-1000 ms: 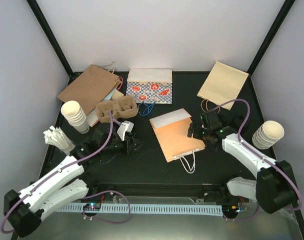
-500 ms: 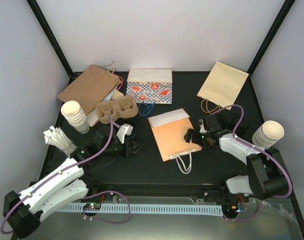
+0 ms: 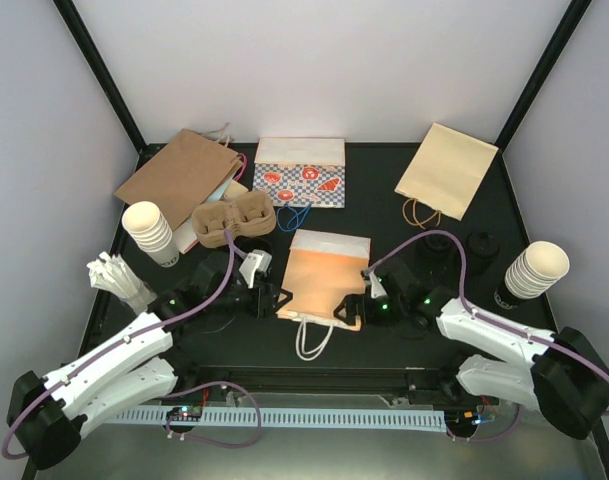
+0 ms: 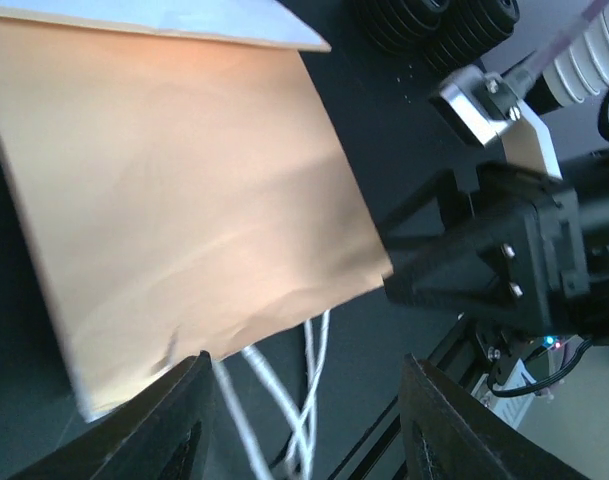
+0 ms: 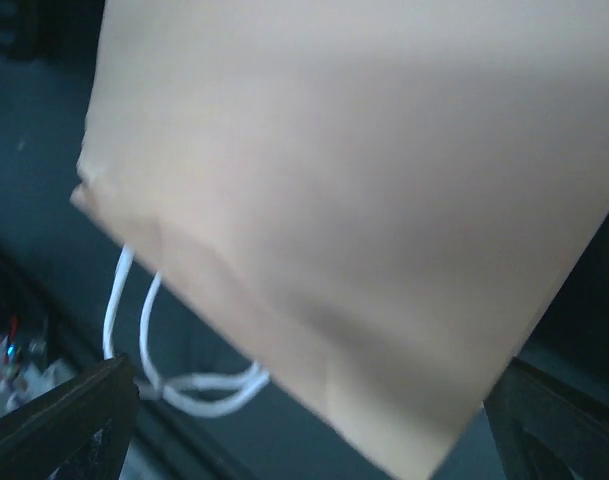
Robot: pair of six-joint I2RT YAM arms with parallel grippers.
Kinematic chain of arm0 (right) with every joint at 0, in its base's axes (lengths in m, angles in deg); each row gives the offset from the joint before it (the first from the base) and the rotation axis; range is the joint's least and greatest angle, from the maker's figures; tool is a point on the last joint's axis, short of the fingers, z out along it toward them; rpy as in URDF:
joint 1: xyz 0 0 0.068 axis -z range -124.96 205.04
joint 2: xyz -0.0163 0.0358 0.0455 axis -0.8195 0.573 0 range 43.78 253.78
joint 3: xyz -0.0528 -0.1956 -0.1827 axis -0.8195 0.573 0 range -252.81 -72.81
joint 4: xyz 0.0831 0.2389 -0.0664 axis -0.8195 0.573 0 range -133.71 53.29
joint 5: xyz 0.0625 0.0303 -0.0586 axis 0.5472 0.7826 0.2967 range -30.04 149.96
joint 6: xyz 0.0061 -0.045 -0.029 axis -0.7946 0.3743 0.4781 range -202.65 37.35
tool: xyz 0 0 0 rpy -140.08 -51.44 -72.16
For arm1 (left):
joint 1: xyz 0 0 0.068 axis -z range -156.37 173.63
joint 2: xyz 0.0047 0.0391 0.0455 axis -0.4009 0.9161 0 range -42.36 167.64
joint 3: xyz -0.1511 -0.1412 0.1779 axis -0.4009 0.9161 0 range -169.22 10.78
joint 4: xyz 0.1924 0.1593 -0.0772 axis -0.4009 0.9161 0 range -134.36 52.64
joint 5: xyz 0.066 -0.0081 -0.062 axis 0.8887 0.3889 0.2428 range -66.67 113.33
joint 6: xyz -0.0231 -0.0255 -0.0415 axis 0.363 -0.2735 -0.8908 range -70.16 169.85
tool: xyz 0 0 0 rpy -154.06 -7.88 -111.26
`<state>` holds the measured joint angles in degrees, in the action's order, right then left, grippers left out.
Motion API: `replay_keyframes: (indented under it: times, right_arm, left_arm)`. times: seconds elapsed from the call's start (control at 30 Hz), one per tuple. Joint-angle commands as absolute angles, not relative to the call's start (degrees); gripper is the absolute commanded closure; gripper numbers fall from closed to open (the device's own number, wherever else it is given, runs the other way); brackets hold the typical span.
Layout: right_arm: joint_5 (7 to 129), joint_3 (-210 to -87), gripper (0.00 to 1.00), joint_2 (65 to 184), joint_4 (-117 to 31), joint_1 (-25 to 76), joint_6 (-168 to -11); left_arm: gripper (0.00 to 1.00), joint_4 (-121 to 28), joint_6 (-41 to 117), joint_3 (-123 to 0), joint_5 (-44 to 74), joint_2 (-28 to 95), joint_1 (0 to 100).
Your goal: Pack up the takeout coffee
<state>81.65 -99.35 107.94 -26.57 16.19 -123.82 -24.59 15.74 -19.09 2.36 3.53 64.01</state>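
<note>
Two stacks of black cup lids stand on the dark table at the right, behind my right arm. The cardboard tray (image 3: 234, 218) sits at the back left with its hollows empty. An orange paper bag (image 3: 324, 278) lies flat mid-table, its white handles (image 3: 309, 340) toward me. My left gripper (image 3: 277, 300) is open at the bag's left near corner, and the handles (image 4: 284, 390) lie beyond its fingers. My right gripper (image 3: 347, 311) is open at the right near corner, with the bag's edge (image 5: 384, 400) between its wide jaws.
Stacks of white paper cups stand at far left (image 3: 149, 232) and far right (image 3: 536, 268). A brown bag (image 3: 179, 175), a patterned bag (image 3: 299, 172) and a tan bag (image 3: 446, 168) lie along the back. White stirrers (image 3: 114, 278) lie at the left edge.
The orange bag has slid left and turned, handles now toward me. My right arm swung left and nearer with it, uncovering the black lids. My left gripper opened slightly.
</note>
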Motion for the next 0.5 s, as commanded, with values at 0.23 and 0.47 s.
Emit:
replay_keyframes:
  times: [0.23,0.47]
  right_arm:
    - [65.11,-107.79,0.0,102.11,-12.23,7.07,-116.28]
    - [54.86,-116.15,0.0,106.87,-11.99,7.08,-99.91]
  left_arm:
    - [0.47,-27.85,12.78,-17.68,2.92,3.25,67.23]
    - [0.46,-28.87,8.9,-15.13,6.25,2.69,71.16]
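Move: The right hand is low at the near right corner of the orange bag, whose middle lies about 6 cm ahead, 4 cm to its left and 3 cm below. The bag's white handles are some 6 cm back and 7 cm left of this hand; a black lid stack stands about 13 cm ahead and 19 cm right. From the left hand the bag's middle is about 4 cm ahead, 8 cm right and 12 cm below; a dark cup is roughly 11 cm ahead, 8 cm left. Still touching the orange bag's near right corner, the wide-open right hand pushes it back and left about 4 cm while easing up, then comes free, turning forward and rising some 4 cm more over the bag as its fingers tip up about 20 degrees. The left hand, half open, eases back, down and a little right, nearly 3 cm in all, towards the handles without gripping anything. ##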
